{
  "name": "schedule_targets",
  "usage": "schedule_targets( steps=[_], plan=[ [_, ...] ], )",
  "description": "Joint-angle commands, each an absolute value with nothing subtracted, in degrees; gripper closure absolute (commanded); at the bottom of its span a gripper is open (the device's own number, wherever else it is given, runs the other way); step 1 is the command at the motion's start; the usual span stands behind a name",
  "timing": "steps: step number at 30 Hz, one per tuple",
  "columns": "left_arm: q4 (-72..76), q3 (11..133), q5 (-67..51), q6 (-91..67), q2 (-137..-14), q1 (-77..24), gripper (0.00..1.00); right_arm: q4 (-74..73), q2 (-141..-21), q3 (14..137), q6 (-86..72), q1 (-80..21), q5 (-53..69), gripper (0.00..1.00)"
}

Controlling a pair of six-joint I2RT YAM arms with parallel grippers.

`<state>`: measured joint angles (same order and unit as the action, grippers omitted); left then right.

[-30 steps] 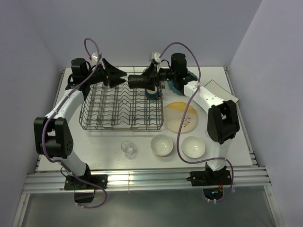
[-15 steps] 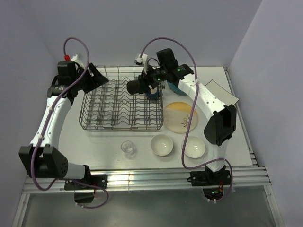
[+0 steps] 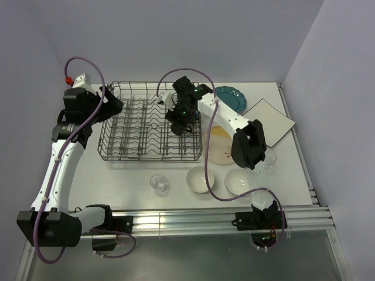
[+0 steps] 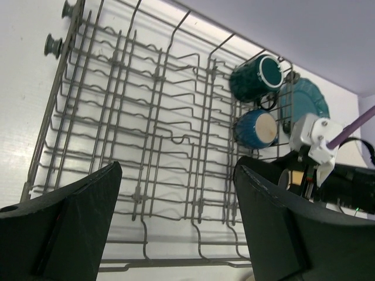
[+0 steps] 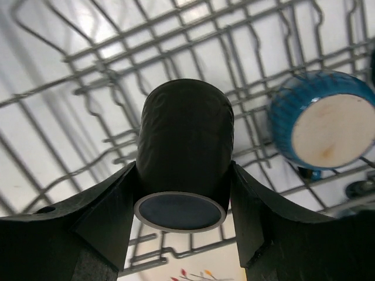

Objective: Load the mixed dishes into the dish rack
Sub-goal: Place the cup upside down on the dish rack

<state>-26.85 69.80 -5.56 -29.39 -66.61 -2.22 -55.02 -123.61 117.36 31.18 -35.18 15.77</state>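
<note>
The grey wire dish rack (image 3: pixel 135 132) stands left of centre. My right gripper (image 3: pixel 181 120) hovers over its right part, shut on a black mug (image 5: pixel 184 146) held bottom toward the wrist camera, above the tines. A teal mug (image 4: pixel 256 77) and a blue mug (image 4: pixel 256 129) lie in the rack's right end; the blue mug (image 5: pixel 322 126) is just beside the held one. My left gripper (image 3: pixel 110 104) is open and empty over the rack's far left corner. The teal plate (image 3: pixel 229 96), white square plate (image 3: pixel 270 120), yellow plate (image 3: pixel 221 149), two white bowls (image 3: pixel 200 180) (image 3: pixel 240 182) and a clear glass (image 3: pixel 159 184) lie on the table.
The right arm crosses above the yellow plate and hides part of it. The rack (image 4: pixel 146 146) has rollers on its left side and upright tines across its floor. Walls close the table at the back and both sides.
My right gripper has carried the black mug nearer and down over the rack's right part. My left arm has pulled back to the left, away from the mug.
</note>
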Motion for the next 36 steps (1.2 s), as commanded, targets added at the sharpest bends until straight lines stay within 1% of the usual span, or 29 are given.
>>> schedule_targets(
  steps=[1,6,22,36],
  plan=[
    [-25.0,69.1,-4.3,-28.3,-65.9,-2.1,0.15,-57.1,-124.1,125.4,35.2,-35.6,9.6,0.81],
    [-25.2,68.8,-4.4,-28.2,-65.7,-2.0,0.15,-59.1,-127.8,128.6,37.2,-36.4,5.6,0.80],
    [-24.7,68.3,-5.3,-28.1,-66.0,-2.0,0.15,-61.2,-128.6,124.8,37.7,-37.2,3.0,0.77],
    [-24.4,66.1,-6.1,-28.7,-64.3,-1.6,0.15,-59.1,-131.1,122.5,38.7,-37.0,-1.7,0.71]
  ],
)
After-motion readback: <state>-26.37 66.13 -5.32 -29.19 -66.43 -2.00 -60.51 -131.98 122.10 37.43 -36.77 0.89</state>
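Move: Just in front of the right fingers' tips, the dark cup is already held upside down; its free place in the rack's right-hand row lies about 4 cm to this hand's right, 1 cm ahead and 7 cm below. The seated blue cup is some 9 cm ahead, 4 cm right and 7 cm below, the teal cup about 17 cm ahead, 3 cm right and equally low. From the left hand, that place is roughly 28 cm right, 3 cm ahead and 23 cm below. Lowering the inverted dark cup towards the gap on the near side of the blue cup, the right hand first slips 3 cm forward and eases back a little while drifting right, then sinks about 5 cm late on. The wrist rolls nearly 20 degrees, bringing the fingers closer to straight down, and their grip stays shut on the cup. The open left hand merely settles a couple of centimetres. ##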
